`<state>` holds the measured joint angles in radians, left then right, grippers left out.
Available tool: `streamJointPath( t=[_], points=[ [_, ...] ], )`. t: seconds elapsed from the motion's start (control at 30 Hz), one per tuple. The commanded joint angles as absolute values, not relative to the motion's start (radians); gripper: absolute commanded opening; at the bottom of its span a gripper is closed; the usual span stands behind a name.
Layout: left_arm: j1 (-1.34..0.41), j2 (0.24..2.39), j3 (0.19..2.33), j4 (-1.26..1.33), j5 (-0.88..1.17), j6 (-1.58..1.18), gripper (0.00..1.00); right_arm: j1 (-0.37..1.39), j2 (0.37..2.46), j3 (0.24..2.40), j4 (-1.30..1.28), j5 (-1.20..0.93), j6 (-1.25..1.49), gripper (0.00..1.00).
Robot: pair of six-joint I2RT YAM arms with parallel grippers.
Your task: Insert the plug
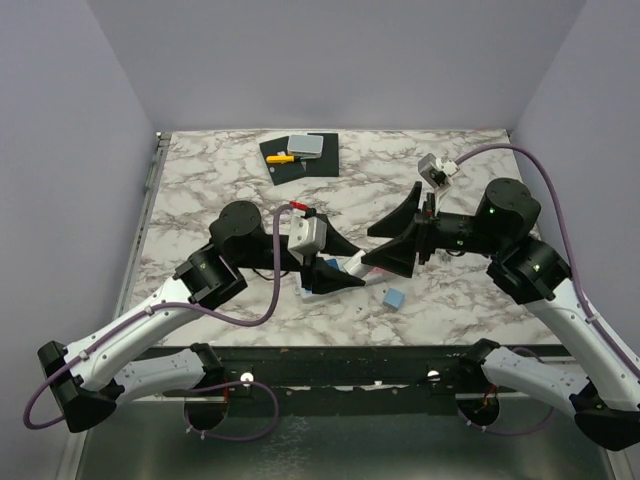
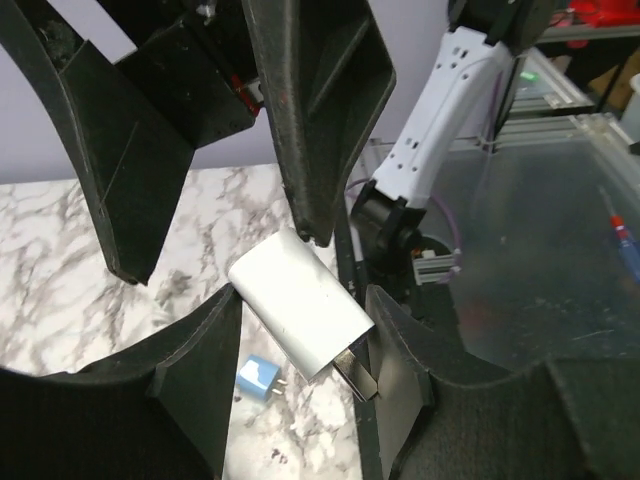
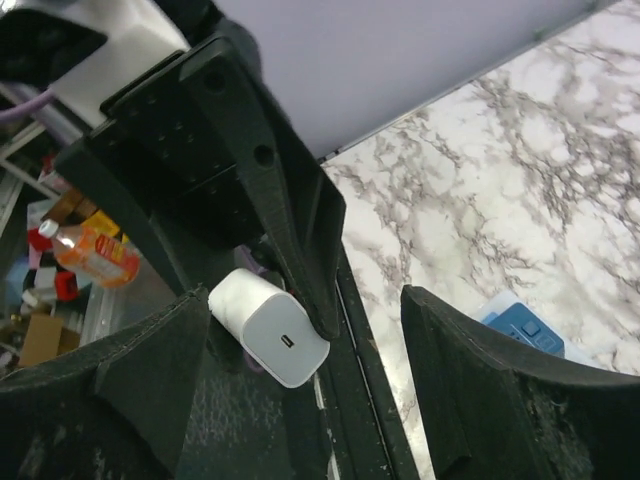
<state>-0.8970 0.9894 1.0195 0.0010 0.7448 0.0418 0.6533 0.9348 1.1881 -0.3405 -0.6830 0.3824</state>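
Observation:
My left gripper (image 1: 358,268) is shut on the white plug (image 1: 354,264) and holds it well above the marble table. Seen by the left wrist, the plug (image 2: 300,310) lies tilted between the jaws of the left gripper (image 2: 303,335), metal prongs (image 2: 362,375) folded against the right finger. My right gripper (image 1: 368,248) faces it from the right, open, with the plug's end between its fingers. In the right wrist view the plug (image 3: 268,325) shows a small port on its end face, just left of the midline of the open right gripper (image 3: 305,300).
A small blue adapter (image 1: 394,298) with two prongs lies on the table near the front edge, also in the left wrist view (image 2: 258,378). A dark mat (image 1: 322,163) at the back carries a grey block (image 1: 307,146) and a yellow item (image 1: 283,158).

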Motion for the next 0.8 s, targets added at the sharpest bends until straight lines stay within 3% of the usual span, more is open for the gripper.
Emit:
streamJointPath(
  t=[0.0, 0.23, 0.37, 0.47, 0.6, 0.77],
  points=[
    [-0.899, 0.997, 1.082, 0.021, 0.875, -0.065, 0.00, 0.653, 0.921, 1.201, -0.320, -0.855, 0.327, 0.81],
    [-0.898, 0.993, 1.085, 0.005, 0.839, 0.076, 0.00, 0.653, 0.919, 1.129, -0.241, -0.859, 0.443, 0.77],
    [-0.899, 1.000, 1.093, -0.060, 0.786, 0.233, 0.00, 0.653, 0.947, 1.145, -0.264, -0.830, 0.499, 0.70],
    [-0.899, 0.999, 1.092, -0.099, 0.733, 0.373, 0.00, 0.653, 0.984, 1.173, -0.335, -0.778, 0.510, 0.55],
    [-0.898, 1.006, 1.096, -0.120, 0.690, 0.466, 0.00, 0.653, 0.978, 1.134, -0.264, -0.787, 0.561, 0.27],
    [-0.899, 1.015, 1.104, -0.122, 0.630, 0.487, 0.00, 0.653, 0.960, 1.087, -0.219, -0.793, 0.589, 0.14]
  ],
)
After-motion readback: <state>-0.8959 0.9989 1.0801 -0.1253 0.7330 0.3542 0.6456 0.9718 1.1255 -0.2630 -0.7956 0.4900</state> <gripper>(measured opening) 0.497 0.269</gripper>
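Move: The white plug sits in the left fingers, its middle about 1 cm right of that hand's point; the open right gripper is about 3 cm ahead of the left hand, 4 cm right and 2 cm higher. From the right hand the plug lies some 3 cm back, 3 cm left and 2 cm lower. On the table roughly 33 cm below the right hand, the light-blue plug is 9 cm ahead and 9 cm right, the dark-blue plug 15 cm ahead and 9 cm left. Back about 2 cm, then down some 2.5 cm with a small shift left and forward, the right hand comes in on the white plug and closes its wide-open fingers, pinching the free end of the body. The left keeps its grip, easing back and up 1.5 cm, then returning forward and down while rolling about 15 degrees so that its forward side rises. ##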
